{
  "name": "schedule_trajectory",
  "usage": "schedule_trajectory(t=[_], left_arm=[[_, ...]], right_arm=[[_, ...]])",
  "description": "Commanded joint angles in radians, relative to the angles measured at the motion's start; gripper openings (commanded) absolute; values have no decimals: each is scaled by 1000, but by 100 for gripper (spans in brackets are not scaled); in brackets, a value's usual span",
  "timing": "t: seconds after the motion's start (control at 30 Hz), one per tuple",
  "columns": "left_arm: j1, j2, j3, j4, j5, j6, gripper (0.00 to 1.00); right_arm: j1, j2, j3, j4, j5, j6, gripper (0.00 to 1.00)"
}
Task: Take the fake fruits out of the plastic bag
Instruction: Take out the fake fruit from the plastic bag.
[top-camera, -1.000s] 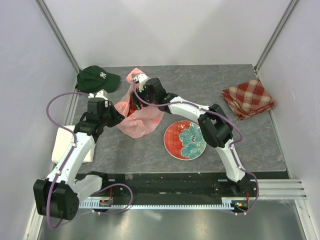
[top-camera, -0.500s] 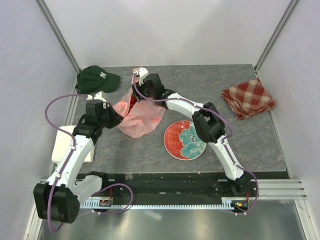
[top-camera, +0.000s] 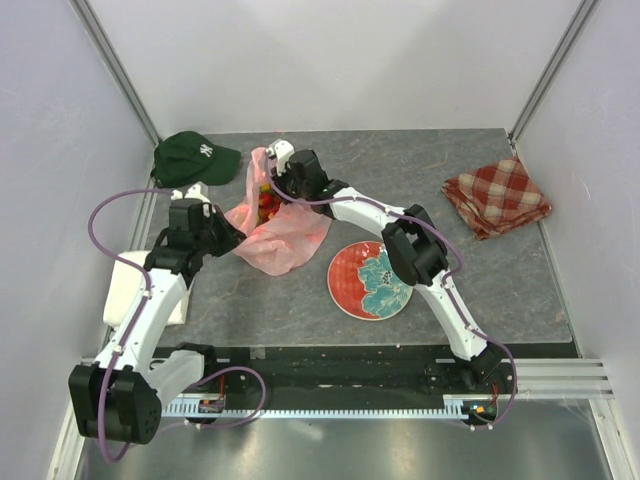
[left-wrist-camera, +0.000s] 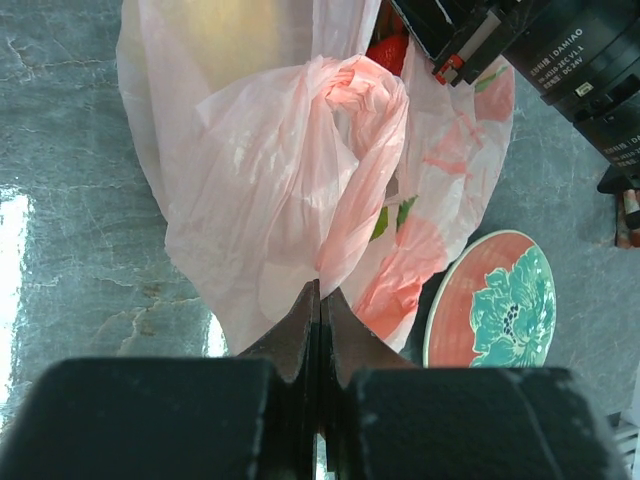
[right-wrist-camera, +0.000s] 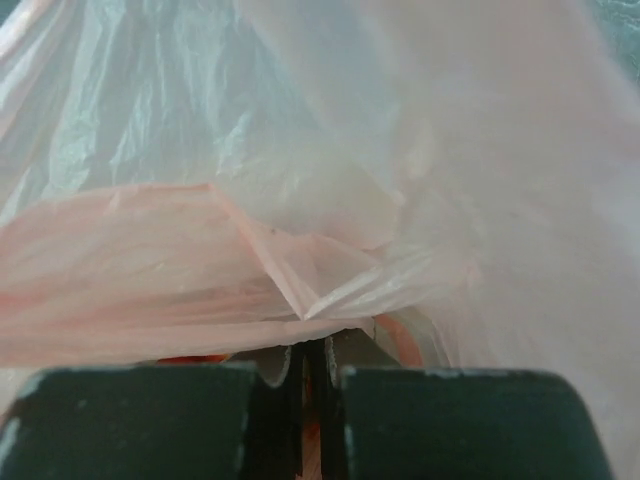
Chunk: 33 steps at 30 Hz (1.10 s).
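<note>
The pink plastic bag lies crumpled on the grey table, stretched between both grippers. My left gripper is shut on a fold of the bag's left edge; the left wrist view shows its tips pinching the film. My right gripper is shut on the bag's upper rim, and pink film fills its wrist view. Red fake fruit shows in the bag's mouth beside the right gripper and in the left wrist view. The other fruits are hidden inside the bag.
A red plate with a teal flower lies just right of the bag and also shows in the left wrist view. A dark green cap sits at the back left. A red-checked cloth lies at the back right. A white block is at the left edge.
The right gripper has shifted slightly back-left with the bag's rim, and the mouth now shows the red fruit more. The left gripper has edged left, still pinching the bag.
</note>
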Motion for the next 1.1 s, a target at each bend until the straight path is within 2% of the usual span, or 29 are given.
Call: schedule_trajectory(t=[0.0, 0.23, 0.5, 0.57, 0.7, 0.9, 1.07], left_arm=[[10, 3, 45, 38, 7, 15, 2], [13, -2, 83, 75, 28, 6, 2], [44, -2, 148, 87, 10, 8, 2], [58, -1, 158, 92, 13, 6, 2], [82, 3, 171, 95, 5, 15, 2], [99, 3, 168, 96, -10, 30, 2], [105, 3, 158, 101, 7, 35, 2]], right_arm=[[0, -162, -18, 22, -61, -36, 0], [0, -381, -130, 47, -182, 73, 0], [0, -495, -188, 46, -285, 167, 0], [-3, -510, -197, 76, -369, 222, 0], [-6, -588, -214, 82, -380, 297, 0], [-12, -774, -297, 3, -443, 228, 0], [-14, -907, -361, -66, -411, 122, 0]])
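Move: The right hand is down in the bag's mouth, already shut on the stem of the red fruit bunch, whose fruits lie about 3 cm back and 4 cm below its fingertips. From that hand the plate is some 21 cm back and 22 cm to the right, the green cap about 7 cm ahead and 18 cm left. The left hand keeps a bag handle; from it the bunch lies roughly 7 cm forward, 6 cm right and 8 cm down. Still pinching the stem, the right fingers draw the bunch up out of the bag's mouth, rising about 28 cm with a short pause in the climb, while backing some 16 cm and easing right; the wrist rolls its left side up and swings counter-clockwise. The left hand keeps its pinch on the handle, lifting it about 7 cm, slightly forward and left, fingertips tilting up. ##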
